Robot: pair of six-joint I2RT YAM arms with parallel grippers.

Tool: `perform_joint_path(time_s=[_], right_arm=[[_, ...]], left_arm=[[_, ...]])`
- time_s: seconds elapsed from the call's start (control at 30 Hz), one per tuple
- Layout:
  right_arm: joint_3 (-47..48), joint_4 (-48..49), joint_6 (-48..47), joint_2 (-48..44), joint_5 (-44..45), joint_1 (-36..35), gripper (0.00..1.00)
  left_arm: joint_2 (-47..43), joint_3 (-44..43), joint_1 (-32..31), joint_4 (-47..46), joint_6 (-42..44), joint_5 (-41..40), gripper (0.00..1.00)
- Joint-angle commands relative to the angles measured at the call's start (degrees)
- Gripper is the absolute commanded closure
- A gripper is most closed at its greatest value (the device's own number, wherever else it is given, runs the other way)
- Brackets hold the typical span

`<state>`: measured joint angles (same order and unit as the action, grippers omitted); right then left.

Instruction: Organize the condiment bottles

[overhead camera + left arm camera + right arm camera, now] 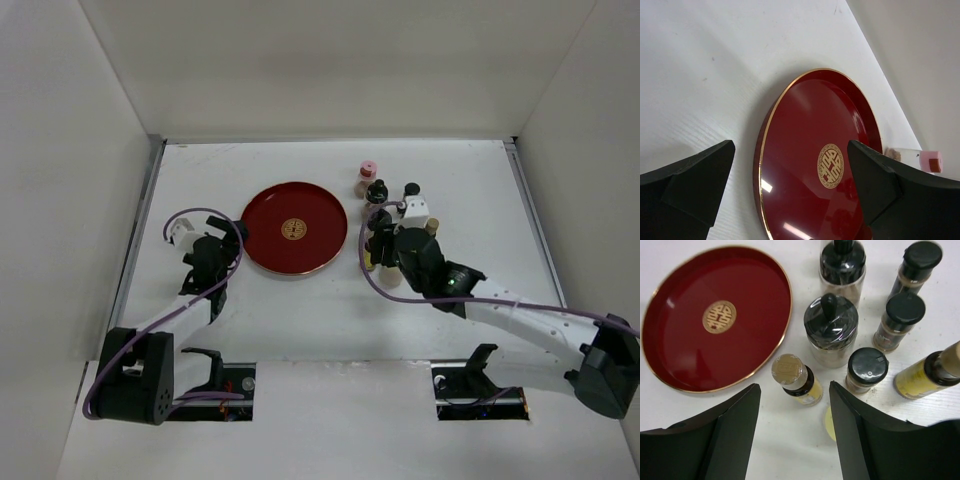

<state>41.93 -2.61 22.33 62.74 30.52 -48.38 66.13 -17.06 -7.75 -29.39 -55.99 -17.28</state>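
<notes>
The condiment bottles stand in a cluster [390,215] right of the round red tray [294,228]. My right gripper [795,388] is open well above the table. A yellow bottle with a tan cap [791,374] stands upright at its fingertips, touching neither finger. Behind it are a wide black-lidded jar [831,330], a small black-capped bottle [866,371] and another yellow bottle [925,377] standing upright. A pink-capped bottle [368,168] stands at the far end of the cluster. My left gripper [790,150] hangs open over the tray's left rim [760,150], holding nothing.
More black-capped bottles [905,315] stand further back on the right. A pale yellow round patch [828,422] shows partly behind my right finger. White walls enclose the table on three sides. The tray holds nothing.
</notes>
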Motion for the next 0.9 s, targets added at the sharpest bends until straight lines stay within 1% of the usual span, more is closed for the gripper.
perform_joint_path(time_s=[0.0, 0.23, 0.53, 0.63, 0.73, 0.87], right_arm=[[3.68, 0.77, -0.88, 3.08, -1.96, 1.05, 0.37], [4.39, 3.66, -1.67, 7.21, -2.13, 1.93, 0.37], [5.96, 6.56, -3.43, 12.84, -2.40, 2.72, 0.43], [6.14, 7.44, -4.66, 13.55, -1.09, 2.72, 0.46], [5.70, 9.29, -4.84, 14.16, -1.17, 3.07, 0.51], [5.71, 10.61, -5.71, 14.25, -0.64, 2.99, 0.63]], left_arm=[[-1.79, 1.24, 1.11, -2.34, -0.70, 0.14, 0.00], [-1.35, 1.41, 1.29, -2.96, -1.05, 1.02, 0.00], [-1.44, 2.03, 1.46, -4.36, -1.23, 1.28, 0.00], [-1.18, 2.29, 1.55, -5.24, -1.23, 1.46, 0.00], [-0.91, 2.29, 1.55, -5.42, -1.23, 1.72, 0.00], [-0.30, 2.12, 1.64, -5.42, -1.32, 1.81, 0.00]])
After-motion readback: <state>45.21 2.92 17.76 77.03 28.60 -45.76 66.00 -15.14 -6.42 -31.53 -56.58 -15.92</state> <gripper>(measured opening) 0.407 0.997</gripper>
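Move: The gold-capped bottle stands about 4 cm ahead of the right hand, 2 cm left and 9 cm below. From that bottle, the black-lidded jar is some 5 cm farther out and 2 cm right, the black-capped spice bottle 6 cm right and 1 cm out, and the cream-topped bottle 5 cm right and 4 cm nearer. From the left hand, the gold-capped bottle is roughly 33 cm right, 5 cm back and slightly lower. The right hand sinks about 5 cm and reaches 3 cm forward, closing its fingertips around the bottle's gold cap. ##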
